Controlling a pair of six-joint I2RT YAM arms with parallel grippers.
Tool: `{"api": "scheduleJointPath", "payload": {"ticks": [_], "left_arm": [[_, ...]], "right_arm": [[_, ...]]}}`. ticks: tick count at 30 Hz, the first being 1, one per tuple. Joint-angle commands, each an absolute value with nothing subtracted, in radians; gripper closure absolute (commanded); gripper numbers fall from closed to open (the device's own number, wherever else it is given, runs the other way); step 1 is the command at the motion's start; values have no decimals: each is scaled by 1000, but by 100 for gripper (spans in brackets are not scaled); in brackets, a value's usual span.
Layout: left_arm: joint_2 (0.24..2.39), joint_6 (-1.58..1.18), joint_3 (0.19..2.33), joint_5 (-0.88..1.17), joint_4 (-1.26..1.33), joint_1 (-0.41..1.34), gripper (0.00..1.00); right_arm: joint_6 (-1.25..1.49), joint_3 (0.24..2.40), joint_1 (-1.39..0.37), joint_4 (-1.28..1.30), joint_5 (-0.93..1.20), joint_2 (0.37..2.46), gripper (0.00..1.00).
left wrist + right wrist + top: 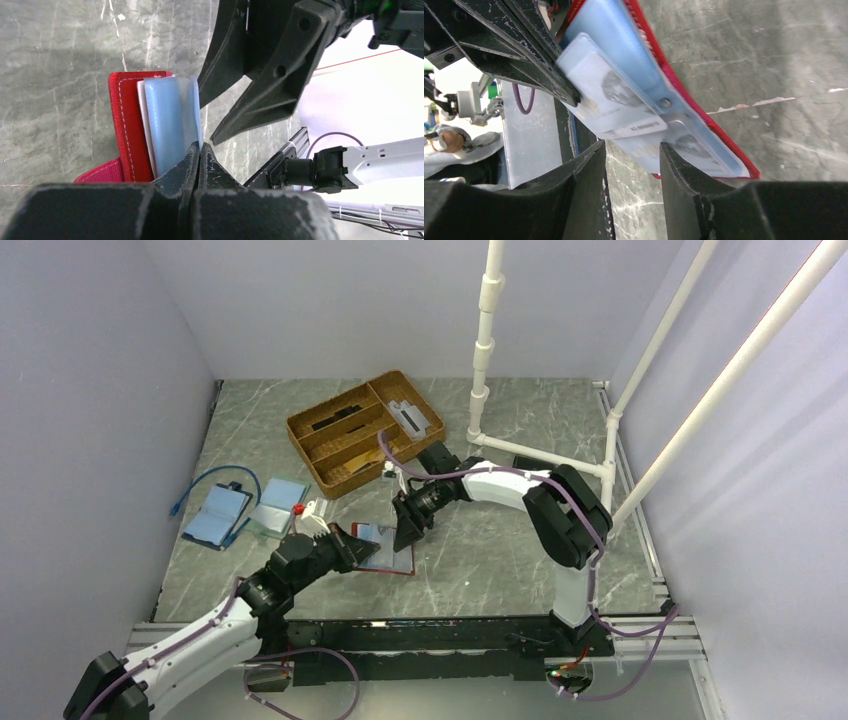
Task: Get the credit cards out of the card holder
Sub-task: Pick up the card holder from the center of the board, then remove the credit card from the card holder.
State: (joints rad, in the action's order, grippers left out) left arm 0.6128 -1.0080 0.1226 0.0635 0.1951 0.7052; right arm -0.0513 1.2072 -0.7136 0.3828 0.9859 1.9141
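Observation:
The red card holder [392, 562] is held open above the table, its pale clear-pocketed lining [170, 117] facing up. A pale credit card [624, 107] with a printed strip shows through a clear pocket that is lifted off the red cover [696, 107]. My left gripper [352, 545] is shut on the edge of that clear pocket, with the jaws pressed together [200, 147]. My right gripper [408, 532] hangs open over the holder's right half. Its fingertips [631, 155] straddle the pocket's corner without touching it.
A wicker divided tray [365, 428] stands behind the holder. A light-blue booklet case [215, 516], a pale blue sleeve [276, 510] and a blue cable [205, 485] lie at the left. A white pipe frame [485, 340] rises at the back right.

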Motion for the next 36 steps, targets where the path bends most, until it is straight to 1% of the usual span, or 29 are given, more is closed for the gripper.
{"api": "scheduleJointPath", "payload": {"ticks": [1, 8, 15, 16, 17, 19, 20, 21, 22, 23, 25, 26, 28, 32, 36], "left_arm": [[564, -1040, 102, 91, 332, 700, 100], [590, -1054, 96, 119, 429, 699, 100], [651, -1072, 92, 135, 521, 699, 100], [657, -1073, 91, 135, 526, 699, 100], [661, -1075, 91, 133, 529, 699, 100], [662, -1081, 89, 120, 519, 697, 100], [658, -1086, 89, 114, 505, 697, 100], [651, -1091, 89, 103, 488, 698, 100], [640, -1097, 89, 93, 467, 697, 100], [628, -1103, 90, 83, 438, 696, 96], [596, -1109, 90, 71, 386, 692, 83], [581, -1108, 89, 69, 367, 691, 79], [549, -1108, 83, 71, 341, 687, 76], [519, -1115, 60, 88, 340, 679, 76], [508, -1127, 39, 95, 351, 671, 79]], "right_arm": [[-30, 1191, -678, 322, 1070, 1884, 52], [-3, 1179, -678, 281, 1234, 1876, 51], [98, 1155, -680, 199, 1319, 1864, 53], [119, 1148, -680, 175, 1331, 1861, 56], [138, 1143, -680, 154, 1341, 1859, 62], [149, 1142, -680, 142, 1351, 1860, 82], [146, 1143, -680, 147, 1350, 1862, 90], [141, 1144, -680, 150, 1351, 1863, 96], [138, 1145, -680, 154, 1349, 1864, 100], [130, 1146, -680, 161, 1344, 1865, 100], [103, 1154, -680, 190, 1322, 1865, 100], [89, 1158, -679, 206, 1304, 1866, 100], [73, 1163, -677, 223, 1286, 1872, 100], [63, 1164, -676, 233, 1277, 1883, 100], [46, 1168, -675, 247, 1266, 1893, 100]]}}
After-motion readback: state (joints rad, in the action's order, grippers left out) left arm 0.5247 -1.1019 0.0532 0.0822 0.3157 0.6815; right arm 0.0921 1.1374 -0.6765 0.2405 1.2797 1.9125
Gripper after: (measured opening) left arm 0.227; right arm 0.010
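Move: The left fingers, still shut, hold a clear sleeve of the card holder; the holder's middle is about 2 cm to the right of the left hand and some 4 cm below, neither ahead nor back. From the open right hand that middle is roughly 3 cm left, level fore and aft, 1 cm below. The wooden tray's middle is about 24 cm ahead of the right hand and 7 cm left; the green booklet is 8 cm ahead and 25 cm left. The right hand reaches barely a centimetre forward with open fingers, then rises about 3 cm and draws back 2 cm along the raised sleeve, tilting its fingertips up by some 15 degrees as the fingers shut and pinch the sleeve's edge. The left hand meanwhile rises about 2 cm, easing a centimetre right and back again with a slight roll, and only after the right has closed do its fingers part by about a quarter, letting go but staying astride the sleeve. ##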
